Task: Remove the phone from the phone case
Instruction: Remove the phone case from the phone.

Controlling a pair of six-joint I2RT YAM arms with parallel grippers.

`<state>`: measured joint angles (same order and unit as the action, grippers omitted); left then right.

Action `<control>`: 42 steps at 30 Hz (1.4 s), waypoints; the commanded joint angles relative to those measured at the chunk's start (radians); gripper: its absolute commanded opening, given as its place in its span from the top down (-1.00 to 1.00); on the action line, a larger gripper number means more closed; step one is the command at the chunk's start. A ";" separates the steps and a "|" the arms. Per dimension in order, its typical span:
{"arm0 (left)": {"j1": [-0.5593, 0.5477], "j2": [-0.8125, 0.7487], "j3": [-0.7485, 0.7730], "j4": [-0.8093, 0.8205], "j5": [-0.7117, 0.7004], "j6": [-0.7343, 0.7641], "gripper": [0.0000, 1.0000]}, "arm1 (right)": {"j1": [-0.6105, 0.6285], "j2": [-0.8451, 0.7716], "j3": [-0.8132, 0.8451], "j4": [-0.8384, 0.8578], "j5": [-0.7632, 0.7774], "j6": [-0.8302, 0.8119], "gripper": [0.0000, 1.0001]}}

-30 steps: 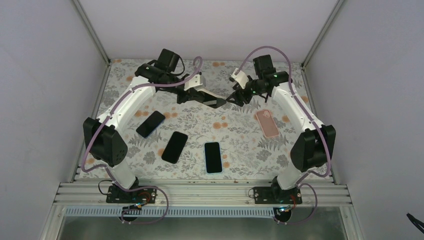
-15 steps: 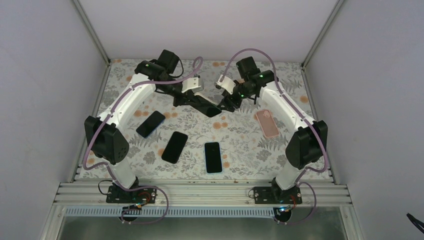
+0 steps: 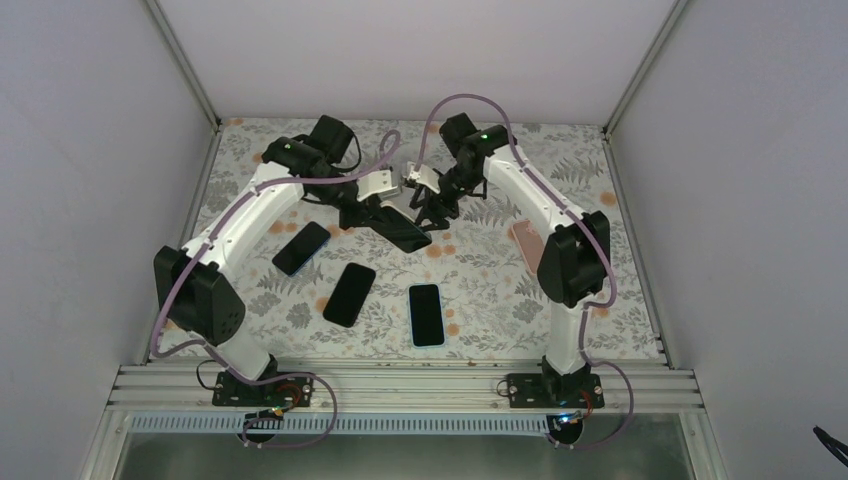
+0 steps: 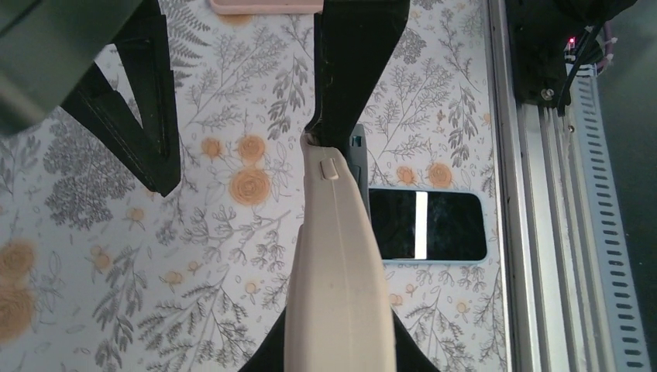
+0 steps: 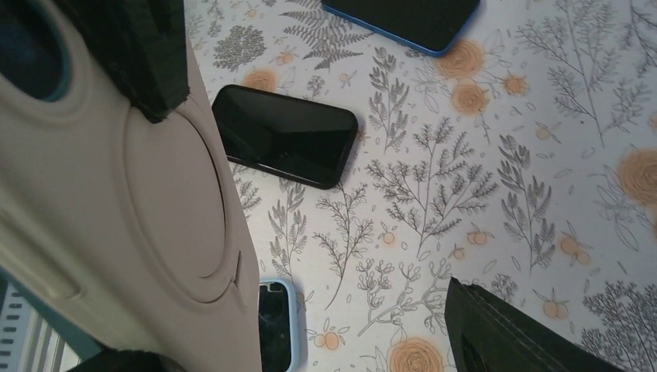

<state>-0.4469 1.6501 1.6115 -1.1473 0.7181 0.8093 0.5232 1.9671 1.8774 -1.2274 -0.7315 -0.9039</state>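
Observation:
The phone sits in a beige phone case, held above the table by its near end with my left gripper shut on it. From above, the phone's dark screen faces up, tilted. In the right wrist view the case's back fills the left side, with teal showing in its camera cutout. My right gripper is open at the case's far end. One black finger lies against the case's back. The other finger stands well apart over the table.
On the floral table lie a phone in a blue case, a bare black phone and a phone in a light-blue case. A pink case lies partly behind the right arm. Metal rail along the near edge.
My right arm has swung left and its open gripper has come up to the far end of the held case. The left gripper has carried the case slightly left and nearer.

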 commanded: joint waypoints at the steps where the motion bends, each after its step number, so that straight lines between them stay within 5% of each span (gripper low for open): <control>1: -0.051 0.028 -0.015 0.582 -0.015 -0.124 0.95 | 0.220 -0.032 0.085 -0.059 -0.568 0.016 -0.54; 4: -0.052 0.039 -0.037 0.666 -0.057 -0.146 0.95 | 0.261 -0.031 0.104 -0.058 -0.590 0.038 -0.52; 6: -0.052 0.062 -0.022 0.669 -0.073 -0.142 0.95 | 0.282 -0.029 0.123 -0.053 -0.579 0.072 -0.31; 9: -0.050 0.089 -0.001 0.655 -0.094 -0.129 0.93 | 0.281 -0.044 0.130 0.014 -0.526 0.171 0.24; 10: -0.049 0.088 0.000 0.653 -0.100 -0.124 0.84 | 0.278 -0.052 0.128 0.035 -0.500 0.200 0.72; 11: -0.047 0.084 -0.004 0.657 -0.106 -0.125 0.62 | 0.270 -0.063 0.118 0.053 -0.483 0.231 0.91; 14: -0.046 0.068 0.004 0.629 -0.118 -0.118 -0.27 | 0.224 -0.122 0.058 0.122 -0.447 0.288 0.94; 18: -0.031 -0.005 -0.040 0.643 -0.179 -0.138 -0.99 | 0.078 -0.222 -0.033 0.225 -0.377 0.376 0.94; 22: -0.022 -0.180 -0.268 0.891 -0.319 -0.168 -1.00 | -0.101 -0.264 -0.042 0.258 -0.304 0.425 0.93; 26: -0.067 -0.286 -0.392 1.069 -0.444 -0.178 -1.00 | -0.213 -0.295 -0.075 0.507 -0.130 0.690 0.93; 33: -0.236 -0.224 -0.374 1.253 -0.727 -0.168 -1.00 | -0.208 -0.294 -0.098 0.838 0.187 0.988 0.93; 42: -0.283 -0.065 -0.276 1.424 -0.852 -0.174 -1.00 | -0.160 -0.233 -0.007 0.845 0.359 1.036 0.94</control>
<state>-0.7315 1.5429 1.2922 0.1459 -0.0315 0.6453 0.3477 1.7290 1.8187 -0.4828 -0.4545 0.0738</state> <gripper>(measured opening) 0.999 0.064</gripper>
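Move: The phone in its beige case hangs between the hands, its upper left part still held in the left fingers; its middle lies about 5 cm right, 3 cm back and 3 cm below the left hand, and some 5 cm left of the right hand, 1 cm back, at its height. On the table, 18 cm below the right hand, the light-blue-edged phone lies 15 cm back and 1 cm right; the black phone lies 8 cm back, 6 cm left and 22 cm below the left hand. The right hand, its open fingers already at the far end of the cased phone, closes them on the case rim while the left still grips, and as the left fingers spread wide to let go, it lifts the phone some 17 cm and then swings about 15 cm forward and 6 cm to the left hand's side-away right, turning clockwise roughly 55 degrees. The freed left hand backs off forward, then follows up 11 cm and right, tilting its fingers upward about 55 degrees, and ends wide open close beside the lower end of the phone. ##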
